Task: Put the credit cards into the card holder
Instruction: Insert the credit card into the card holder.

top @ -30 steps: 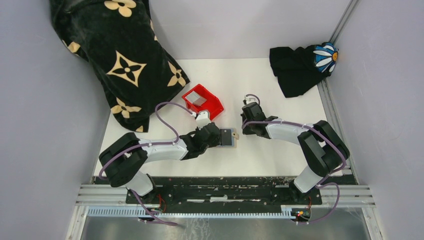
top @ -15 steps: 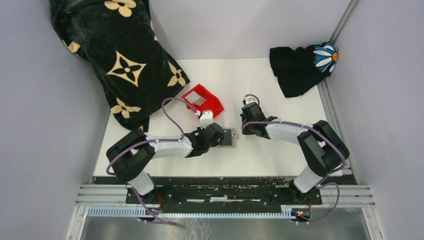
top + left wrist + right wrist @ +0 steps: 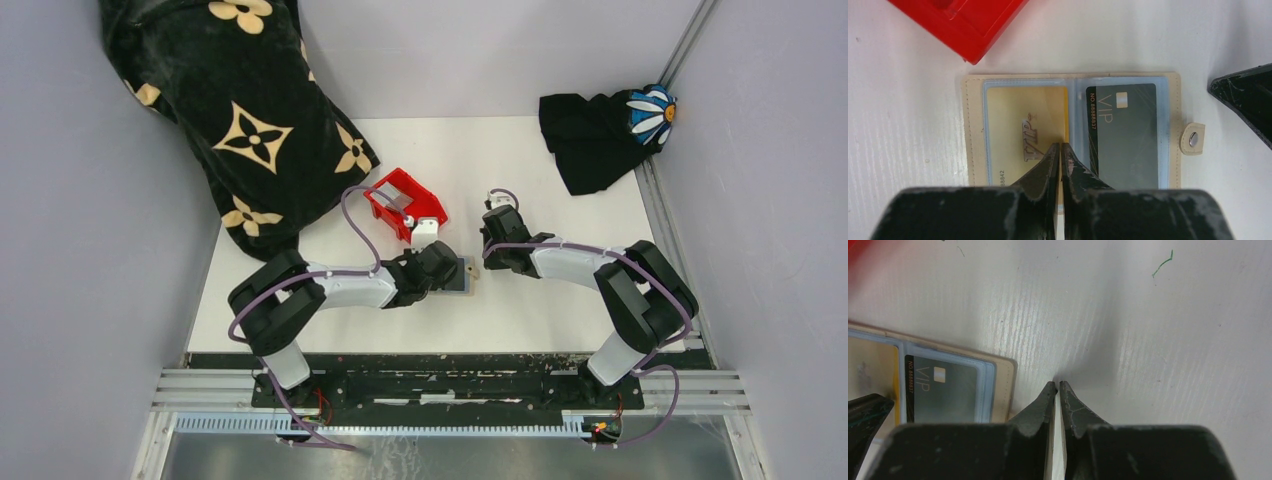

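Observation:
The tan card holder (image 3: 973, 130) lies open and flat on the white table, snap tab (image 3: 1192, 138) to its right. A gold card (image 3: 1013, 115) sits in its left sleeve and a grey credit card (image 3: 1128, 135) in its right sleeve. My left gripper (image 3: 1062, 145) is shut, its tips resting at the holder's fold by the gold card's right edge; in the top view the left gripper (image 3: 450, 270) covers much of the holder (image 3: 466, 274). My right gripper (image 3: 1058, 383) is shut with nothing in it, tips on the table just right of the holder (image 3: 1007, 385).
A red bin (image 3: 405, 203) stands just behind the left gripper, something grey and flat inside it. A black flower-patterned cloth (image 3: 230, 110) fills the back left. A black cloth with a daisy (image 3: 600, 135) lies at the back right. Grey walls close in on both sides.
My left gripper has shut and slid to the right over the open card holder, covering more of it. The right arm has stayed where it was.

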`<action>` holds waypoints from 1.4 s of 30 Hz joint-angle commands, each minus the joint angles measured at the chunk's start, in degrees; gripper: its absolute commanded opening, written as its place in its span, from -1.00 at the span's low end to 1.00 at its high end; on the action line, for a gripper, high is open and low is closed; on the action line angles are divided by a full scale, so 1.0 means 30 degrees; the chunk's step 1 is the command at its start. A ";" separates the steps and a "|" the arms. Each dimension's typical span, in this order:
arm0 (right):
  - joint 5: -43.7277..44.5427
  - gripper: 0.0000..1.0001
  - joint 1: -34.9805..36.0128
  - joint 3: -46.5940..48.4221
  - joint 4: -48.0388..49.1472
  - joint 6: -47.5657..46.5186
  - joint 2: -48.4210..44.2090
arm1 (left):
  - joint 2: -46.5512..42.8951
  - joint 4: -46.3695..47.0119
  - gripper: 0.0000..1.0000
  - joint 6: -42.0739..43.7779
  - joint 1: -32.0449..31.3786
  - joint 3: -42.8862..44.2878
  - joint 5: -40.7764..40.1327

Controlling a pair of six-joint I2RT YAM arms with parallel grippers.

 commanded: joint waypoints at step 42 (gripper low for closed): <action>-0.0412 -0.74 0.0236 0.0796 -0.0044 0.0068 0.0940 | 0.2272 0.0892 -0.81 0.1085 -0.1231 0.3113 0.1865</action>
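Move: The left hand's nearly shut fingertips rest at the gold card's inner edge. The black card in the holder's right pocket has its middle about 5 cm to their right, level with them and 1 cm lower; the gold card's middle is some 3 cm left. The snap tab is about 10 cm right, and the red box 16 cm ahead and 7 cm left. From the right hand, the black card lies about 8 cm left and 3 cm back. Rightward, about 5 cm, staying low, the left hand drags its nearly closed fingertips from the gold card's inner edge across the seam towards the black card's inner edge, carrying the holder along; it eases back 1 cm while turning slightly clockwise. The closed right fingertips stay almost in place just beyond the holder's right edge. ##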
